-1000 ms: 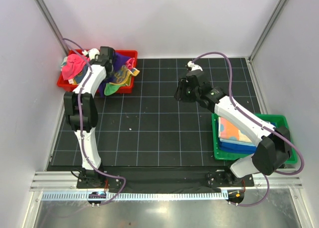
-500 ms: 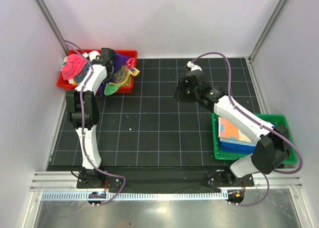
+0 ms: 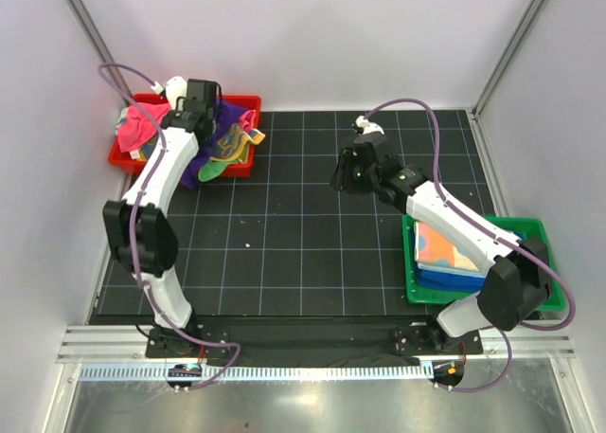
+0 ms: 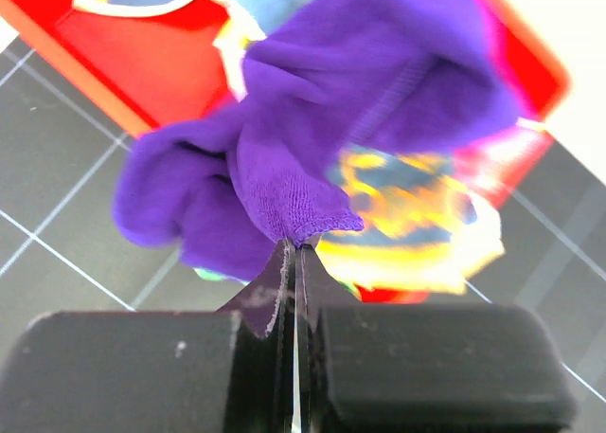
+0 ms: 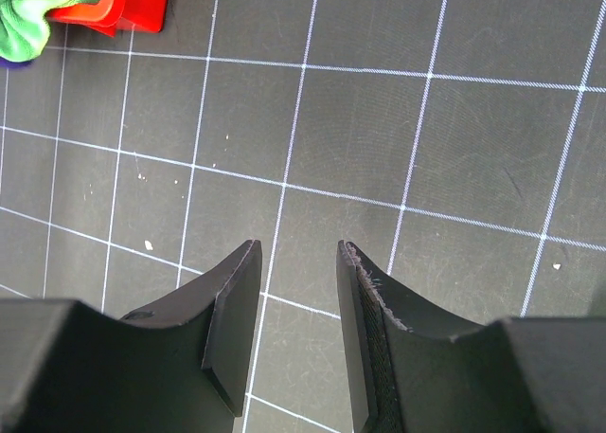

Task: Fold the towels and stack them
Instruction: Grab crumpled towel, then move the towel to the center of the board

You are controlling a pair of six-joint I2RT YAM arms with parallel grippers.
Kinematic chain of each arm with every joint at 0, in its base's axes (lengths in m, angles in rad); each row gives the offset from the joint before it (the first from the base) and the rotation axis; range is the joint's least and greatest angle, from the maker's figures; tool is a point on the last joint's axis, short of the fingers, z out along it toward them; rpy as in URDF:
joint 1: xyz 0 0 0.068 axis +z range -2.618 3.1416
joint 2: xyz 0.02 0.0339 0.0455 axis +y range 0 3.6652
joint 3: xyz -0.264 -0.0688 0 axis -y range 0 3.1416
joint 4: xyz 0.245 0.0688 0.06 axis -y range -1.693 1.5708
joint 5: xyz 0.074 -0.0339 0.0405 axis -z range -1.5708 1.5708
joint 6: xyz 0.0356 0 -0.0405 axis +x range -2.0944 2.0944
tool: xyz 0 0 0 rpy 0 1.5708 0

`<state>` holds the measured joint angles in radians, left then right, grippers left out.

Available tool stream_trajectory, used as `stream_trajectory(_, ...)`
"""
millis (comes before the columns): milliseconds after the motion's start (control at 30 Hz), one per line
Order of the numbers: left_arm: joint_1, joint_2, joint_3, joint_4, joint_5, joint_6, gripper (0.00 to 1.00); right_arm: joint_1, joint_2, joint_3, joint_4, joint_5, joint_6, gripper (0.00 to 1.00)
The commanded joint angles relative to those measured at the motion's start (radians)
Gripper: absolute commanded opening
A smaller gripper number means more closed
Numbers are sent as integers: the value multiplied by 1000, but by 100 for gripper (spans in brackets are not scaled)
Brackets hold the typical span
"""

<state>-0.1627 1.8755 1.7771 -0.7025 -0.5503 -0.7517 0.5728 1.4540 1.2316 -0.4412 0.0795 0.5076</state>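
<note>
In the left wrist view my left gripper is shut on a pinched fold of the purple towel, which hangs bunched above the red tray. From above, the left gripper sits over that tray, with purple cloth trailing over its front wall. Pink and teal-and-yellow towels lie crumpled in the tray. Folded towels are stacked in the green tray. My right gripper is open over bare mat, nothing between its fingers; from above the right gripper hovers right of centre.
The black gridded mat covers the table between the two trays. White walls close in the back and sides. A corner of the red tray with green cloth shows at the upper left of the right wrist view.
My left gripper has shut on the purple towel and risen, the left arm swinging up and outward. The right arm has not moved.
</note>
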Motion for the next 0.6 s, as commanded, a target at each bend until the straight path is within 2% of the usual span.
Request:
stream_trajectory(0, -63, -148, -39, 44, -30, -1, 0, -4, 2, 11, 39, -7, 5, 44)
stream_trajectory(167, -190, -268, -125, 47, -43, -9, 0, -4, 0, 12, 36, 5, 8, 45)
stream_trajectory(367, -423, -380, -163, 15, -118, 22, 0, -11, -24, 12, 27, 37, 17, 45)
stream_trajectory(567, -676, -495, -254, 8, -117, 38, 0, -42, -58, -12, 15, 75, 35, 45)
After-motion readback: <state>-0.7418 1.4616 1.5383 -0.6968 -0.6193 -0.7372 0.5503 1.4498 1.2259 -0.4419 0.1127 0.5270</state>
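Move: The left hand already pinches the purple towel just inside the red bin's front edge, with the bin's middle roughly 9 cm ahead, 5 cm to its left and 16 cm down. The clear middle of the table, where the towel is headed, lies about 22 cm back, 30 cm right and 20 cm below. The yellow towel sits some 4 cm ahead, 11 cm right and 14 cm down. From the right hand that clear middle is about 7 cm back, 11 cm left and 20 cm below. Keeping its pinch on the purple towel, the left hand hauls it away from the red bin towards the clear middle of the table, some 20 cm right and 15 cm back. It climbs about 8 cm, mostly early on, then runs level, while the wrist swings about 30 degrees clockwise and the fingers tip up a little. ##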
